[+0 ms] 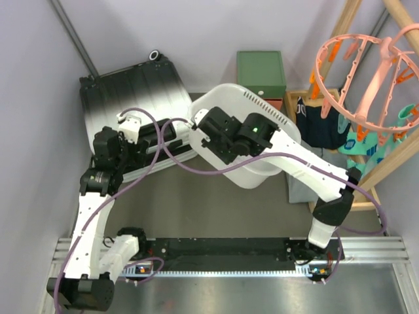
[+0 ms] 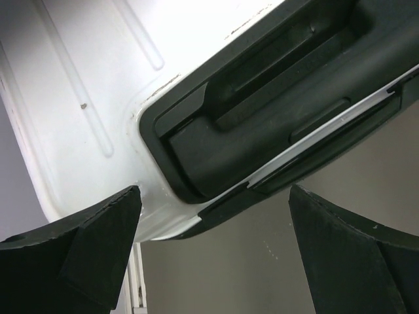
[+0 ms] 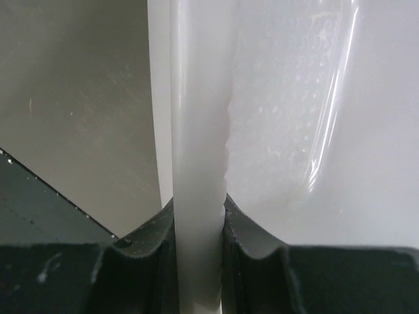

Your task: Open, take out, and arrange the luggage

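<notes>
The luggage (image 1: 131, 91), a closed ribbed hard shell fading from black to white, lies at the back left. In the left wrist view its white shell (image 2: 78, 85) and black recessed handle (image 2: 262, 124) fill the frame. My left gripper (image 1: 128, 148) hovers open at the luggage's near edge by that handle, and nothing lies between its fingers (image 2: 213, 255). My right gripper (image 1: 198, 122) is shut on the rim of the white laundry basket (image 1: 262, 111), which stands just right of the luggage. The right wrist view shows the basket's white rim (image 3: 196, 131) pinched between both pads (image 3: 200, 229).
A green drawer box (image 1: 260, 72) stands behind the basket. A wooden drying rack (image 1: 393, 150) with a pink clip hanger (image 1: 366, 72) and dark clothes (image 1: 321, 124) occupies the right side. Walls close in behind and to the left. A metal rail (image 1: 229, 252) runs along the near edge.
</notes>
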`<action>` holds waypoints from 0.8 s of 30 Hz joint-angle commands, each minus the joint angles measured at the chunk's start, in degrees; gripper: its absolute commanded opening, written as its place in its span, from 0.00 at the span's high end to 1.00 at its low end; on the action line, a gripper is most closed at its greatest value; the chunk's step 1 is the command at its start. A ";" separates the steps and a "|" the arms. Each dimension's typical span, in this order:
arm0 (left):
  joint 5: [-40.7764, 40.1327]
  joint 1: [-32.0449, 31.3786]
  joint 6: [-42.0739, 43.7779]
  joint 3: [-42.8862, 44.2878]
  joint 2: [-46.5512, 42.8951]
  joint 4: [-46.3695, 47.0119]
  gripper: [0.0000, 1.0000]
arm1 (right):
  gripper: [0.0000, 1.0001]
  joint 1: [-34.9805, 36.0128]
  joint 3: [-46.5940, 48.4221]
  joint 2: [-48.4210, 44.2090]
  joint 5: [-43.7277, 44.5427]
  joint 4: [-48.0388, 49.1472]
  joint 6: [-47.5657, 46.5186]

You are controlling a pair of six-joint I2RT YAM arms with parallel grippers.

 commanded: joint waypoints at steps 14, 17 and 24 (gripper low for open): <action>-0.03 0.28 0.20 3.53 1.92 -3.81 0.01 | 1.00 -8.44 11.79 -1.48 16.16 38.90 -51.22; -0.29 0.28 0.28 3.18 2.44 -3.55 0.01 | 1.00 -14.51 11.44 -0.51 8.97 45.68 -55.55; -0.04 0.28 -0.24 3.00 3.50 -3.11 0.01 | 1.00 -24.98 11.26 2.82 -8.44 51.42 -61.54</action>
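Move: The right hand already has the white tub by its near left rim, with the tub's middle about 10 cm to its right, 5 cm ahead and 6 cm lower. The green drawer box, over which the tub is carried, stands about 22 cm ahead, 15 cm to the right and 19 cm below that hand; the suitcase lies roughly 21 cm to its left, 10 cm ahead and 17 cm lower. From the left hand, the drawer box is some 22 cm ahead, 39 cm to the right and 16 cm lower. Keeping its pinch on the tub's rim, the right hand first lifts the raised tub almost straight up, then sweeps it fast forward over the drawer box, ending about 21 cm farther out and 17 cm higher, with a 5 cm drift to the right late on. As it goes forward the wrist tips the fingers up by nearly 50 degrees, from pointing steeply down to almost level, so the tub's far side swings up with them. ##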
